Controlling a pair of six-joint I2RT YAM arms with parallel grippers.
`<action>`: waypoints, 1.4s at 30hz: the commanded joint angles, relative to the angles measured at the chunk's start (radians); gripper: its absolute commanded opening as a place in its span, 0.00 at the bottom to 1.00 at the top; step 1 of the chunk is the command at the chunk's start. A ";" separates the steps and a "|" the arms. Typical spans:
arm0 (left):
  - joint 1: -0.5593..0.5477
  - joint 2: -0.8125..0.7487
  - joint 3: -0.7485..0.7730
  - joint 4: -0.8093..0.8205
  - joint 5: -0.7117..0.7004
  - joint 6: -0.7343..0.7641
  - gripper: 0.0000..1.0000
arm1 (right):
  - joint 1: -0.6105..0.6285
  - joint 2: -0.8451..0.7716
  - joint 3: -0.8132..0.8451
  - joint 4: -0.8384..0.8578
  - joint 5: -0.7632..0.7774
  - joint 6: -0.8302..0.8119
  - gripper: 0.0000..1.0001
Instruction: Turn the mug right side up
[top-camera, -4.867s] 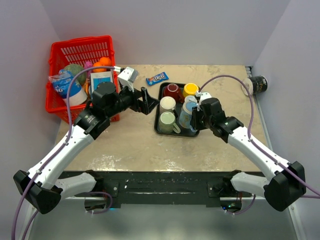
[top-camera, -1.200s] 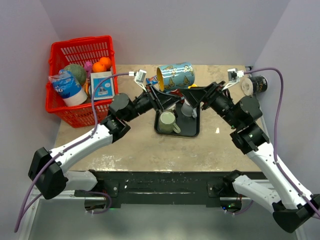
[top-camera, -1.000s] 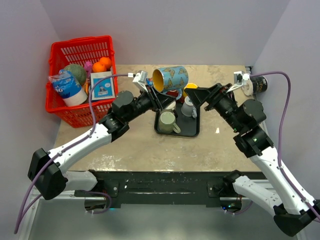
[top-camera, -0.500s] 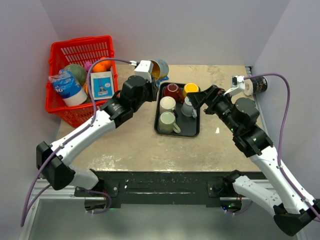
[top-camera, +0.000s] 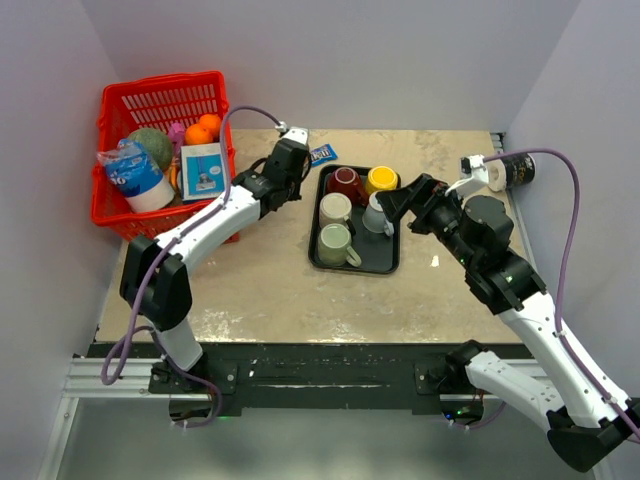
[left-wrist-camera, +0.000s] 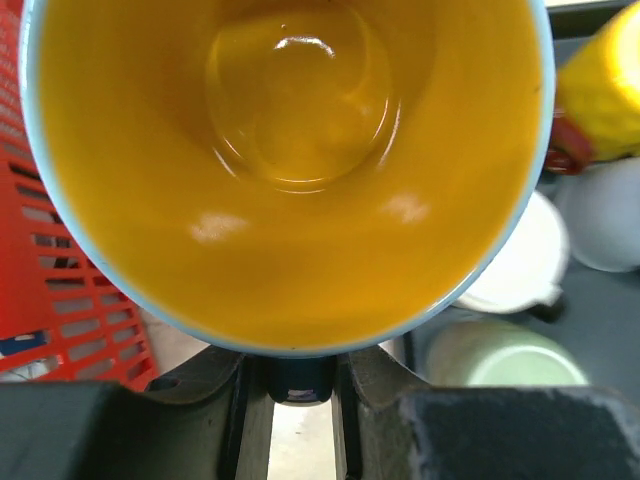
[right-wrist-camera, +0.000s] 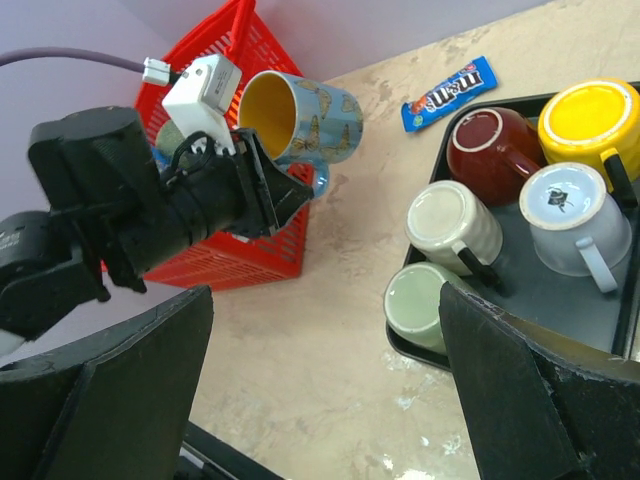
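Observation:
The mug (right-wrist-camera: 305, 112) is blue with a butterfly pattern and a yellow inside. It hangs on its side in the air next to the red basket, its mouth turned to the left in the right wrist view. My left gripper (left-wrist-camera: 296, 372) is shut on the mug's blue handle (left-wrist-camera: 298, 378). The yellow inside (left-wrist-camera: 290, 150) fills the left wrist view. From above, the left wrist (top-camera: 285, 165) hides the mug. My right gripper (right-wrist-camera: 325, 400) stands wide open and holds nothing, raised over the right side of the tray (top-camera: 372, 258).
The black tray (right-wrist-camera: 545, 290) carries a maroon mug (right-wrist-camera: 490, 148), a yellow mug (right-wrist-camera: 590, 118), an upside-down white mug (right-wrist-camera: 562, 212), a cream mug (right-wrist-camera: 455, 225) and a green mug (right-wrist-camera: 425, 298). A red basket (top-camera: 160, 100) of groceries stands far left. A candy packet (top-camera: 322, 152) and a dark can (top-camera: 515, 170) lie near the back.
My left arm has carried the mug from above the tray leftward toward the basket, with its wrist turning. The right gripper has risen and let go of the mug.

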 joint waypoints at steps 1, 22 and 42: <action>0.066 0.017 0.118 0.094 -0.003 -0.014 0.00 | 0.001 -0.001 0.043 -0.015 0.051 -0.016 0.99; 0.128 0.318 0.237 -0.048 -0.004 -0.152 0.00 | 0.001 0.023 0.018 -0.041 0.046 -0.012 0.99; 0.195 0.328 0.186 -0.061 0.143 -0.200 0.26 | 0.001 0.038 0.038 -0.063 0.035 0.010 0.99</action>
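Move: My left hand, already holding the butterfly mug by its handle, is taking it to the bare table between basket and tray, about 9 cm ahead, 4 cm left and 18 cm below. The candy packet lies some 12 cm ahead and 7 cm right of the hand, the white mug about 2 cm back and 12 cm right, and the red basket's middle roughly 7 cm ahead and 29 cm left. From my right hand that spot is about 24 cm ahead, 31 cm left and 33 cm down. I lower the mug about 13 cm towards the bare table with my left hand, easing some 4 cm forward and 4 cm left as well, then slow almost to a stop low down. On the way I pitch the fingers about 20 degrees further down and turn slightly counter-clockwise, bringing the mouth upward, and keep my pinch on the handle. My open, empty right hand sinks about 3 cm. ##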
